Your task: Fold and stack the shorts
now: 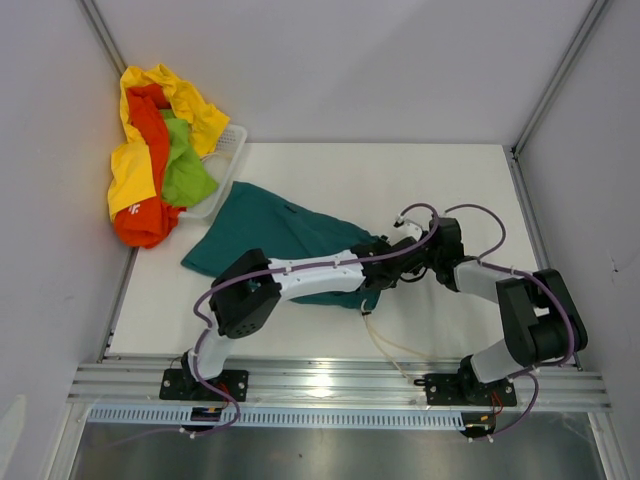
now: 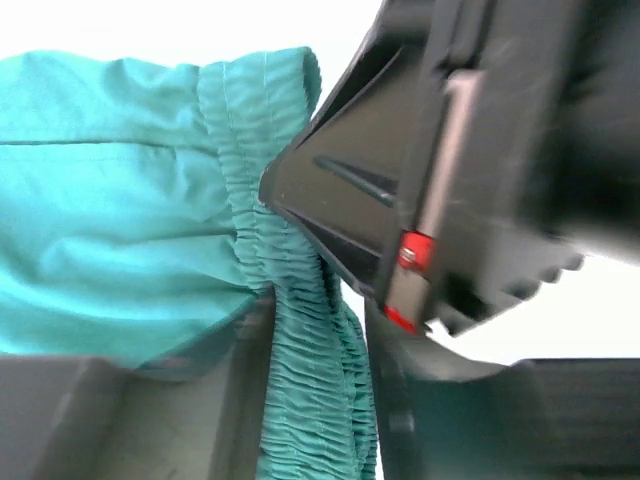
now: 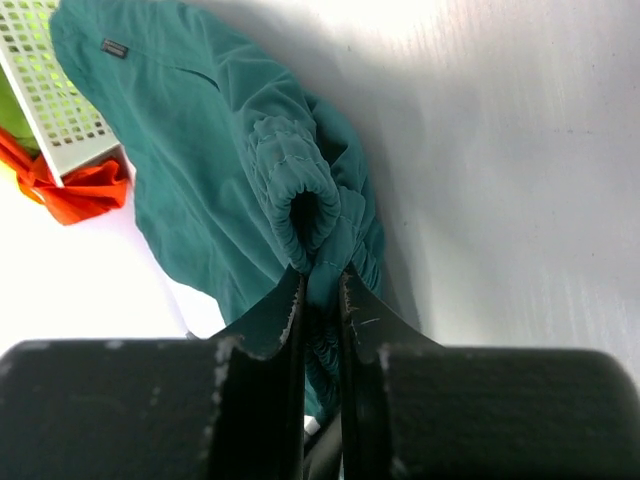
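Note:
Dark teal shorts (image 1: 270,235) lie rumpled on the white table (image 1: 440,190). Their elastic waistband (image 3: 300,190) is bunched up and pinched between the jaws of my right gripper (image 3: 320,278), which is shut on it. My left gripper (image 2: 318,335) sits close against the right one (image 1: 395,252) over the shorts' near right edge. The same waistband (image 2: 310,400) runs between its fingers, which stand slightly apart, and a sliver of table shows beside the band. A pale drawstring (image 1: 385,345) trails toward the front edge.
A white plastic basket (image 1: 228,150) stands at the back left corner. Yellow (image 1: 190,100), orange-red (image 1: 145,215) and lime green (image 1: 185,170) shorts spill over it. Grey walls close in on both sides, and an aluminium rail (image 1: 330,385) runs along the front.

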{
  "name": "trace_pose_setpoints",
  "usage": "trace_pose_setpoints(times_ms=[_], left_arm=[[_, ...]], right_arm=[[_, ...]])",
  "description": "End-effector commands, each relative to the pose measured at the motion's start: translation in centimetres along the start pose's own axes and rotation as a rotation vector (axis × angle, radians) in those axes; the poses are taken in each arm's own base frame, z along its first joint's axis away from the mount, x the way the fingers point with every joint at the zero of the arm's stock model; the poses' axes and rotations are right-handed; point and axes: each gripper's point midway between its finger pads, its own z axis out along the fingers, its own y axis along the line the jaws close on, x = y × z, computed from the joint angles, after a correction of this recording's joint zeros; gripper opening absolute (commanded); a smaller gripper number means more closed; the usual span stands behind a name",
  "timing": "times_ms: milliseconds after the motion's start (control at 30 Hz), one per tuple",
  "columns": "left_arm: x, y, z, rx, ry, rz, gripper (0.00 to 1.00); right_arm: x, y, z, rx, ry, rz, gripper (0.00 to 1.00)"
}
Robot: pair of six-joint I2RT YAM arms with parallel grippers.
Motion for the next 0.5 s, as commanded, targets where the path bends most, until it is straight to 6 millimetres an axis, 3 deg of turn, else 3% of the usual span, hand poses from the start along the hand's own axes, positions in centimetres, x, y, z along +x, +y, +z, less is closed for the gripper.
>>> trace_pose_setpoints(times_ms=[0, 167, 267, 433, 467], left_arm=[[-6.1, -0.8, -4.8, 0.135, -0.150, -0.100, 0.46], [-7.7, 0.0, -8.8, 0.255, -0.178, -0.162, 0.68], [-7.3, 1.6, -10.2, 0.287, -0.173, -0.196, 0.72], [-5.4, 4.5, -9.6, 0.257, -0.156, -0.238, 0.73], [-3.0, 5.7, -7.9, 0.230, -0.112, -0.251, 0.72]], right_arm=[[-0.5, 0.4, 0.3, -0.015, 0.032, -0.051, 0.00], [-0.6, -0.8, 1.2, -0.011, 0.106, -0.135, 0.00], [-0.5, -1.3, 1.8, -0.027, 0.129, -0.168, 0.04], [-0.3, -1.5, 2.7, -0.057, 0.150, -0.178, 0.08], [0.0, -1.8, 2.9, -0.060, 0.164, -0.171, 0.08]])
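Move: The waistband of the shorts still sits between the left hand's already loosening fingers, about at its pads. From that hand the drawstring opening lies some 7 cm back, 5 cm left and 4 cm lower; the middle of the shorts is about 9 cm ahead, 22 cm left and 5 cm lower. The right hand pinches the waistband at its own pads, with the drawstring opening about 13 cm back and 5 cm left of it. Upward, about 12 cm, the left hand comes free of the waistband, its fingers spreading wide as it rolls some 20 degrees left side down, backing slightly at first and then swinging left over the shorts. Meanwhile the right hand keeps its pinch on the waistband end, lowers it towards the table by roughly 3 cm with a slight forward drift, and turns a little counter-clockwise. ##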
